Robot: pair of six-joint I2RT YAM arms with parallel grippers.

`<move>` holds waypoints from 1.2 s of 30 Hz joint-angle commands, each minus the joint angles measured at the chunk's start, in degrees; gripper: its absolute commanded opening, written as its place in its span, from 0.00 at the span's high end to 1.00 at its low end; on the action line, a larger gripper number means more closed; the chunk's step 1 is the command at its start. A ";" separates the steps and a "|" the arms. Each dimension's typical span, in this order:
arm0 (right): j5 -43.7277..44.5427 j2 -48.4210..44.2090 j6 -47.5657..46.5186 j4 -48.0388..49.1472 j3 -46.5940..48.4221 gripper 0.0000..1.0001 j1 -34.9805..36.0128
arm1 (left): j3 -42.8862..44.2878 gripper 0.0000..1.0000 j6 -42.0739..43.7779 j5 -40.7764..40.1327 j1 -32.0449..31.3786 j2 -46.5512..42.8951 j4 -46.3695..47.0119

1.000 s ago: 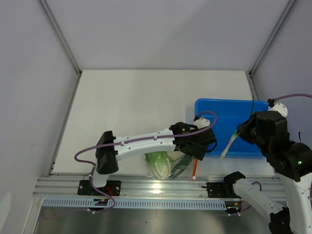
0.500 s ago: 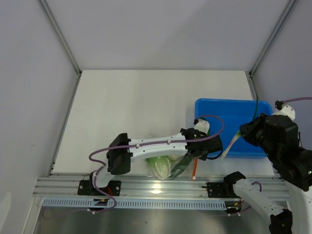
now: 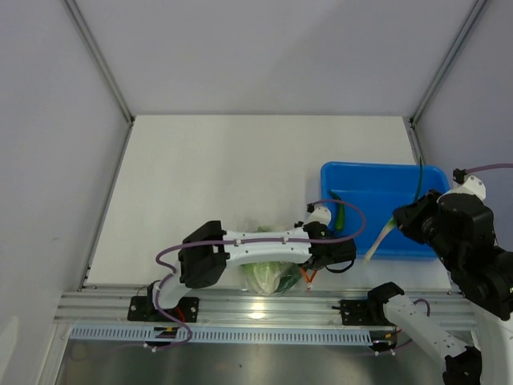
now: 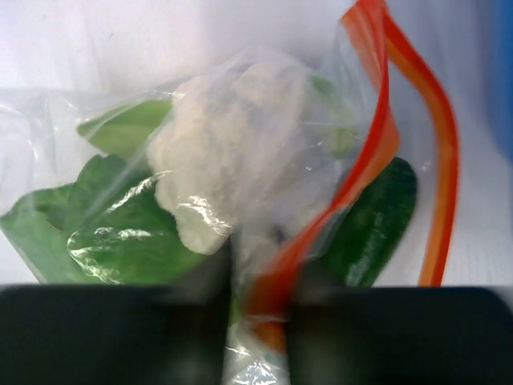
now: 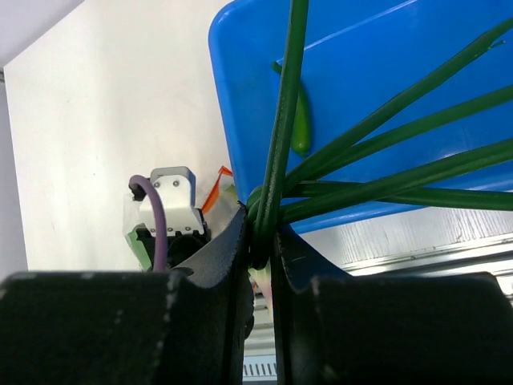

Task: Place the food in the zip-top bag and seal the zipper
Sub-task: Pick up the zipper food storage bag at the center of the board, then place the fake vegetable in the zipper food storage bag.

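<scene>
The clear zip-top bag [image 3: 268,277] lies near the table's front edge. In the left wrist view the zip-top bag [image 4: 240,80] holds food: a leafy green piece [image 4: 112,233], a pale whitish lump [image 4: 232,152] and a dark green piece [image 4: 377,216]. Its orange-red zipper [image 4: 377,136] curls up at the open mouth. My left gripper [image 4: 260,321] pinches the mouth edge and zipper strip, and is seen from above as the left gripper [image 3: 317,263]. My right gripper [image 5: 263,241] is shut on a bunch of long green stalks [image 5: 361,144], held over the bin's near edge with the pale end [image 3: 377,241] hanging down.
The blue bin [image 3: 377,180] stands at the right of the table, with a small green pod [image 3: 339,212] inside near its left wall. The aluminium rail [image 3: 256,309] runs along the front edge just below the bag.
My left gripper moved down onto the bag's mouth, and closed from wide open onto the zipper strip. The right arm holds its stalks almost still.
</scene>
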 commanded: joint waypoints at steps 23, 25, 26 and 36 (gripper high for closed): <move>-20.05 16.18 8.84 25.04 -5.50 1.00 6.01 | -34.65 0.99 17.51 24.10 16.69 -52.36 35.31; -16.89 17.87 9.29 25.49 -1.99 1.00 10.47 | -35.69 1.00 17.42 25.32 17.21 -51.32 37.23; -13.74 19.62 9.29 24.27 -0.49 1.00 11.81 | -36.49 0.99 17.33 25.77 17.48 -50.87 38.29; 4.20 28.94 10.08 24.34 4.63 1.00 25.96 | -43.53 1.00 14.25 31.92 21.96 -50.34 46.74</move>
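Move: The open left fingers stand around the bag's orange zipper edge, practically at the hand point. From the left hand, the cauliflower lies about 5 cm ahead, 2 left and 3 lower; the lettuce some 9 left, 2 ahead. From the right hand, still gripping the green onions, the zipper is about 17 cm left, level fore-and-aft, 26 below; the blue tub's middle is 12 ahead, 4 right. Left hand pinches the zipper, lifts 18 cm going left, half lowers; right brings green onions 20 cm left. ##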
